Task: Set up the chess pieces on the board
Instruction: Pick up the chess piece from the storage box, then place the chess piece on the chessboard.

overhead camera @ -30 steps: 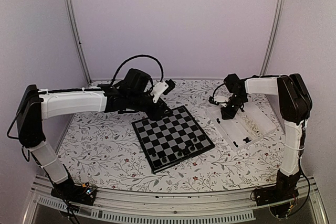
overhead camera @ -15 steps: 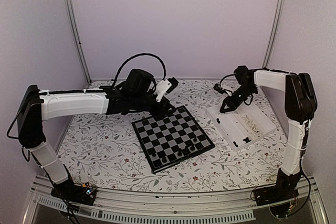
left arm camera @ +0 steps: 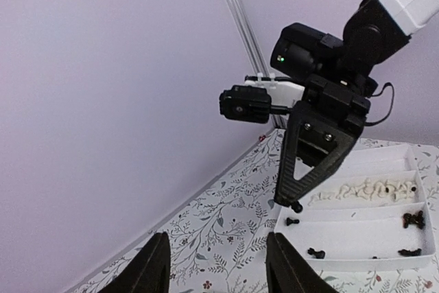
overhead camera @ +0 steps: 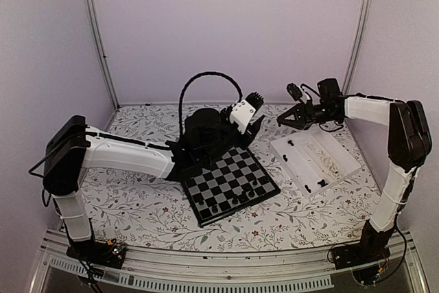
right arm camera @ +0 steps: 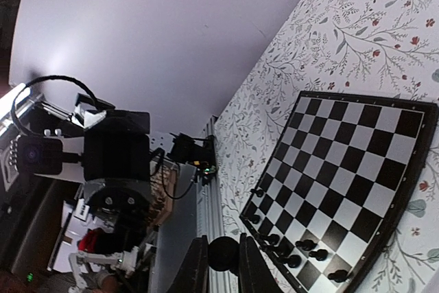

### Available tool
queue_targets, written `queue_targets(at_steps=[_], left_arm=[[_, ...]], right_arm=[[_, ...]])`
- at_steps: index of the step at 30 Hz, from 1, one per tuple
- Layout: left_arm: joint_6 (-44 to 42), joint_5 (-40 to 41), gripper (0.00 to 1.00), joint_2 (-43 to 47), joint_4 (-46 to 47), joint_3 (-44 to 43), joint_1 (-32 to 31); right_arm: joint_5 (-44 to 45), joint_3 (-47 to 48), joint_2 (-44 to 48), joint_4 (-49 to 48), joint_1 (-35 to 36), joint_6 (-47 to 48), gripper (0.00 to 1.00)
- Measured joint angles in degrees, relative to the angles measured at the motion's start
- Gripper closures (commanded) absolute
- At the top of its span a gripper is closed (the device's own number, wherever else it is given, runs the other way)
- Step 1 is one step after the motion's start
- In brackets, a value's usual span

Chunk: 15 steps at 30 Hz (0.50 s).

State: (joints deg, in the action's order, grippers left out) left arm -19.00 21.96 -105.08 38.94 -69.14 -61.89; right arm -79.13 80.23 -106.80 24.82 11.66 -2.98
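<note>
The board (overhead camera: 226,178) lies at the table's middle, with several black chess pieces (overhead camera: 236,201) along its near and right edges. My right gripper (overhead camera: 282,120) hangs above the tray's far-left corner, shut on one black chess piece (right arm camera: 223,255). That same piece shows at its fingertips in the left wrist view (left arm camera: 297,206). My left gripper (overhead camera: 254,130) is raised over the board's far corner. It stands open (left arm camera: 218,265) with nothing between its fingers, facing the right gripper. In the right wrist view the board (right arm camera: 357,162) carries black pieces (right arm camera: 302,245) on its near rows.
A white tray (overhead camera: 330,157) sits right of the board. It holds cream pieces (left arm camera: 363,190) in one lane and loose black pieces (left arm camera: 411,219) in another. The left arm (overhead camera: 130,156) stretches across the table's left side, with its cable looped above it.
My right gripper rose from the tray and swung back with the black piece in it. The left arm swept right and lifted its gripper over the board's far corner.
</note>
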Motion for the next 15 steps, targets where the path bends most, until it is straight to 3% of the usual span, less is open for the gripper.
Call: queue_targets(at_steps=[7, 15], left_arm=[[-3.5, 3.2, 0.52, -10.8, 5.6, -7.3, -1.3], [-3.5, 2.7, 0.57, -12.8, 8.8, -9.3, -3.0]], right_arm=[[-4.9, -8.9, 3.5, -21.0, 0.2, -22.1, 0.91], [-6.3, -8.9, 7.0, -29.2, 0.3, -29.1, 0.91]])
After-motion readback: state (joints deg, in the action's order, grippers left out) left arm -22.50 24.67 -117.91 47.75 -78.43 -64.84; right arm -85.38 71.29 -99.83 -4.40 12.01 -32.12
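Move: The black chess piece is already pinched in the right fingers. It lies about 8 cm to the right of the left hand's open fingers, 3 cm ahead and some 5 cm lower, so those fingers are 8 cm left, 3 cm back and 5 cm up from the right hand. From the right hand, the storage box's middle is level ahead and 16 cm right, the board's 11 cm back and 17 cm left, both some 22 cm below. The black piece, still pinched in the right fingers, is raised about 4.5 cm and drawn back some 2 cm, up to the left gripper's height. The left hand meanwhile slides about 5 cm right towards the piece, fingers staying half open; it dips a little and edges forward, then comes back and starts up again, without reaching the piece. ##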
